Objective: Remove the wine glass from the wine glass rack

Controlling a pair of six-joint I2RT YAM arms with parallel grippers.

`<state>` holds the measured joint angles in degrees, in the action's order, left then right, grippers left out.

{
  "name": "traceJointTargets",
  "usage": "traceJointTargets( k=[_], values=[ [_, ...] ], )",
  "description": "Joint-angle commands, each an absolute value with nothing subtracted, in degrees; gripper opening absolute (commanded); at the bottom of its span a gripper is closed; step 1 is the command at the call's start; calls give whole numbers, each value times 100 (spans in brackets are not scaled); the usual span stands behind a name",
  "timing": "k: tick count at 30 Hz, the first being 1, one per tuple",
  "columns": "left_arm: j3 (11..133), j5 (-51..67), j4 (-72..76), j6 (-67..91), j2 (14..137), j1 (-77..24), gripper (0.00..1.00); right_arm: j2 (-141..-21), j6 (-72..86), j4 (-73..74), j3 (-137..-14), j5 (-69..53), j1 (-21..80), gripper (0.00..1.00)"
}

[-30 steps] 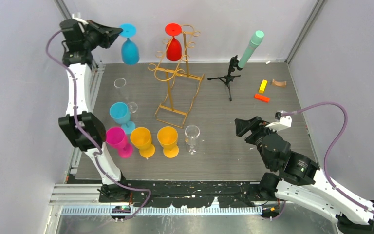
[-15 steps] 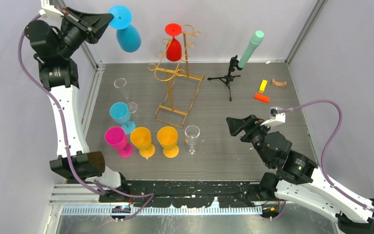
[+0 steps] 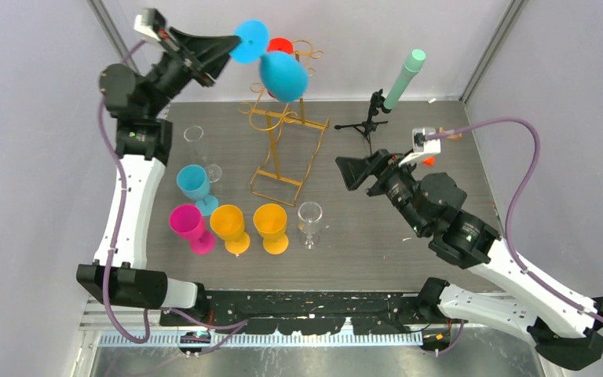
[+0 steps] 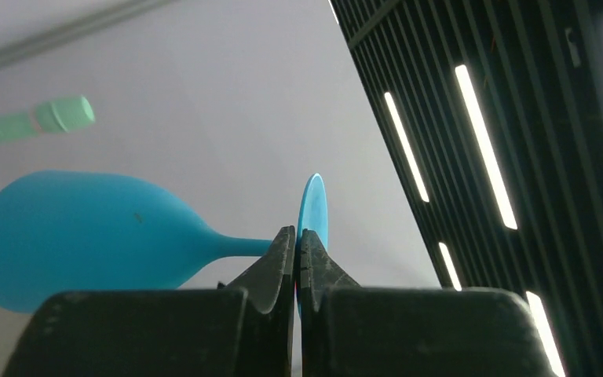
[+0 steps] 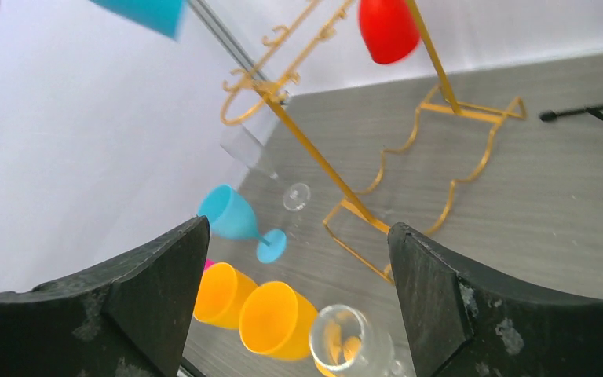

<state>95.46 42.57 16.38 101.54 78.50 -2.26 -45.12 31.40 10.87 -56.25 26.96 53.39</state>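
My left gripper (image 3: 226,45) is shut on the foot (image 4: 312,206) of a blue wine glass (image 3: 284,74), held sideways in the air in front of the top of the gold wine glass rack (image 3: 281,153). In the left wrist view its bowl (image 4: 71,236) points left and the fingers (image 4: 279,259) pinch the foot's rim. A red wine glass (image 5: 388,28) hangs upside down on the rack (image 5: 314,153); from above only its foot (image 3: 281,45) shows behind the blue glass. My right gripper (image 3: 345,173) stands open and empty above the table, right of the rack.
Standing glasses fill the left of the table: blue (image 3: 194,184), pink (image 3: 188,223), two orange (image 3: 229,225) (image 3: 271,225), and clear ones (image 3: 310,218) (image 3: 195,137). A black tripod with a green tube (image 3: 403,77) stands at the back right.
The left arm has swung the blue glass up and then right, to in front of the rack's top. The right arm has risen and moved towards the rack, its jaws opening wider.
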Motion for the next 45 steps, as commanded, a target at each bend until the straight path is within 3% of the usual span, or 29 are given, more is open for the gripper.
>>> traceJointTargets(
  k=[1,5,9,18,27,31,34,35,40,43,45],
  values=[
    [9307,4009,2417,10614,7594,-827,0,-4816,3120,244,-6180,1283,4549,90],
    [8858,3954,2661,10989,7462,-1079,0,-5007,4133,-891,-6084,-594,3383,91],
    [8412,3889,3218,11490,7400,-1196,0,-5369,5396,-2399,-5781,-1737,2617,91],
    [8050,3706,3305,11674,7404,-1563,0,-6293,7251,-4977,-5490,-2560,2383,85],
    [7967,3567,3305,11638,7488,-1799,0,-6668,7741,-5328,-5624,-2888,2382,59],
    [7880,3493,3305,11645,7490,-1840,0,-6591,7709,-5390,-5577,-2853,2382,38],
    [7853,3448,3305,11591,7492,-1879,0,-6470,7617,-5351,-5604,-2821,2377,15],
    [7843,3394,3285,11523,7466,-1885,5,-6407,7579,-5238,-5619,-2793,2380,5],
    [7897,3161,2635,10761,7124,-1890,65,-6043,6856,-4209,-5766,-2572,2382,0],
    [7993,3072,2157,10129,6925,-1890,85,-5605,6278,-3394,-5832,-2179,2382,0],
    [8045,3078,1988,9719,6839,-1890,93,-5412,5784,-2570,-5965,-1891,2382,0]
  ],
)
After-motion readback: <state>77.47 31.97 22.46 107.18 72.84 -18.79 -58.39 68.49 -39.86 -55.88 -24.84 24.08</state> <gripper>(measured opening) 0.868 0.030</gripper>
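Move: The left hand still grips the blue glass by its foot; the bowl's middle is about 9 cm to its right, 4 cm back and 6 cm lower. From the open right hand that bowl lies roughly 5 cm ahead, 18 cm left and 17 cm up. From the left hand, the red glass hangs some 25 cm ahead, 10 cm right and 25 cm below; the rack is about 13 cm ahead, 12 cm right and 38 cm below. Right hand rises about 13 cm, pinches the blue bowl's rim; left shifts 7 cm right, then lets go. ##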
